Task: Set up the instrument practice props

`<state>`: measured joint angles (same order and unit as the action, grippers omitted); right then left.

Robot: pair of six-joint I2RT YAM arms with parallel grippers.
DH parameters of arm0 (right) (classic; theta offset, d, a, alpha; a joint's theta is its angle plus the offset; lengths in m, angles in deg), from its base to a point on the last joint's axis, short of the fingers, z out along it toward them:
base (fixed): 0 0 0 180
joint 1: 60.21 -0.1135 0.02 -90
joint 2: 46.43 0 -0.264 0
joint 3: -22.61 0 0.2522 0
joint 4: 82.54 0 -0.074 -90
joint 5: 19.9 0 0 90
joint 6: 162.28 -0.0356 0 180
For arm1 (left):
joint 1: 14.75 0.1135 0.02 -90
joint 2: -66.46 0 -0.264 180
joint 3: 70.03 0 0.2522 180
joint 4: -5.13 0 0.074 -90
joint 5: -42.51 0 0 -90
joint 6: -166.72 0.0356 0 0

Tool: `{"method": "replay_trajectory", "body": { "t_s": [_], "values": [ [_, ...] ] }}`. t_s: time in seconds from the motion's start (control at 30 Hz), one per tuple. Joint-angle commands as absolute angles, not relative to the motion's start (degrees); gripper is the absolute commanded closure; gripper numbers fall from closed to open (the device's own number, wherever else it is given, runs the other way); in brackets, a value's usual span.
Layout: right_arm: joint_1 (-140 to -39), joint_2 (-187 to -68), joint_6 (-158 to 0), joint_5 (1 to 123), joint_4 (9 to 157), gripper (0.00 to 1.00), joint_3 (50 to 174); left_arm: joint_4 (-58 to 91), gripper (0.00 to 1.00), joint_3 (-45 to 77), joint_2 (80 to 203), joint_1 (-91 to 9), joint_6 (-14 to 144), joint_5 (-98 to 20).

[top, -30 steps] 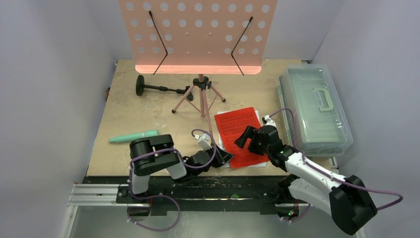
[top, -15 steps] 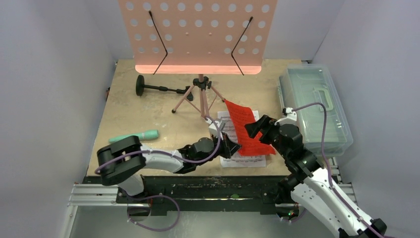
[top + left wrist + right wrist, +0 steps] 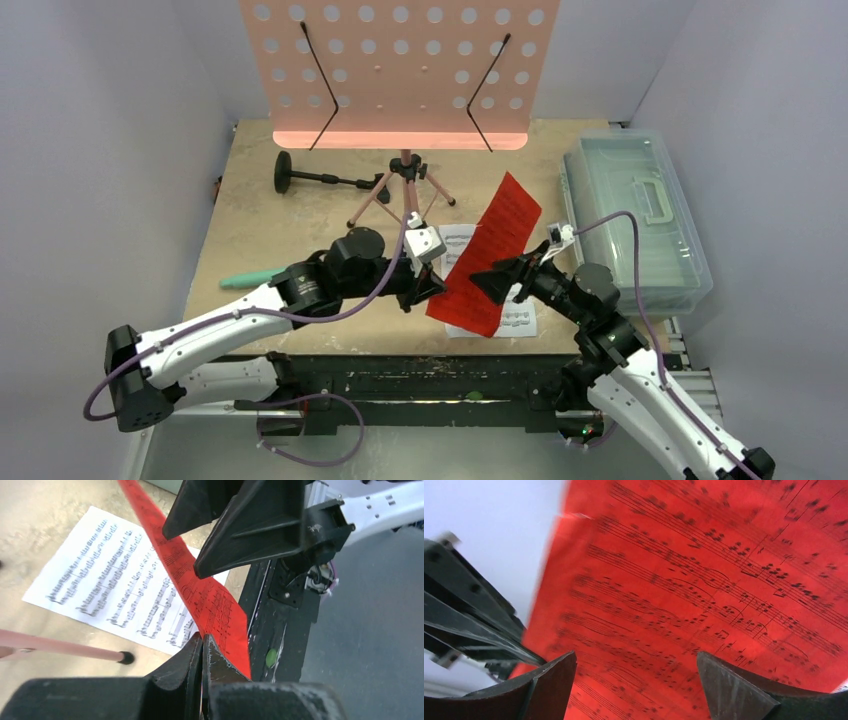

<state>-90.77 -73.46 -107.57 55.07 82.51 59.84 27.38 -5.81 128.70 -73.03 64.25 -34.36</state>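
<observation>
The red sheet-music page stands tilted up off the table. My left gripper is shut on its lower left edge; in the left wrist view the jaws pinch the red page with no gap. My right gripper is open and faces the page's right side. The red page fills the right wrist view behind the spread fingers, not between them. A white sheet-music page lies flat underneath. The pink music stand rises at the back. The teal tube lies at the left.
The small black round-base stand lies on its side by the pink tripod legs. A clear lidded box sits along the right edge. One tripod foot is close to my left gripper. Walls close in both sides.
My left gripper has shut on the red page and lifted it from partly raised to steeply tilted. The left gripper has risen; the right gripper has risen too and stayed open.
</observation>
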Motion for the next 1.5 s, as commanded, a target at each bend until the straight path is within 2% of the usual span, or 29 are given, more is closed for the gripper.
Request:
{"method": "replay_trajectory", "body": {
  "t_s": [0.0, 0.23, 0.47, 0.73, 0.87, 1.1, 1.47],
  "values": [
    [-90.7, -75.7, -106.6, 47.1, 89.2, 0.05, 61.6, 45.9, 1.00, 0.8, 124.2, -73.1, 76.4, -34.3],
    [-90.7, -68.9, -113.3, 62.0, 79.6, 0.04, 61.8, 50.3, 1.00, 5.8, 119.5, -73.0, 78.9, -37.2],
    [-90.7, -63.2, -116.1, 62.1, 82.7, 0.04, 58.0, 49.2, 1.00, 9.9, 115.3, -73.0, 78.2, -36.1],
    [-90.6, -58.5, -121.6, 62.7, 81.8, 0.04, 56.4, 40.7, 1.00, 6.7, 110.2, -73.0, 72.6, -39.9],
    [-90.7, -57.5, -126.4, 59.7, 88.0, 0.04, 53.3, 37.9, 1.00, 7.7, 109.7, -73.0, 70.8, -43.5],
    [-90.6, -62.2, -133.1, 54.4, 108.5, 0.04, 46.9, 32.3, 1.00, 7.3, 109.6, -73.0, 65.1, -45.8],
    [-90.6, -63.3, -130.0, 56.0, 116.3, 0.06, 47.9, 21.3, 1.00, 3.4, 109.5, -73.0, 53.7, -44.3]
  ]
}}
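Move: Some 20 cm above the table, the left hand already pinches the red sheet by its left edge. The music stand's ledge lies about 20 cm ahead of this hand, 6 cm to its left and 20 cm above. The white sheet lies 9 cm ahead, 12 cm right and 21 cm below. From the open right hand, the red sheet's middle is about 5 cm ahead, level sideways and slightly lower; the white sheet is 9 cm ahead, 2 cm right, 20 cm below. Lifting the red sheet in its shut fingers, the left hand rises about 19 cm towards the ledge's height, shifting some 8 cm left early on, while its fingers tip up to roughly level and swing a little forward. The right hand stays wide open beside the sheet, tips its fingers up some 25 degrees and rises about 5 cm, mostly near the end. ##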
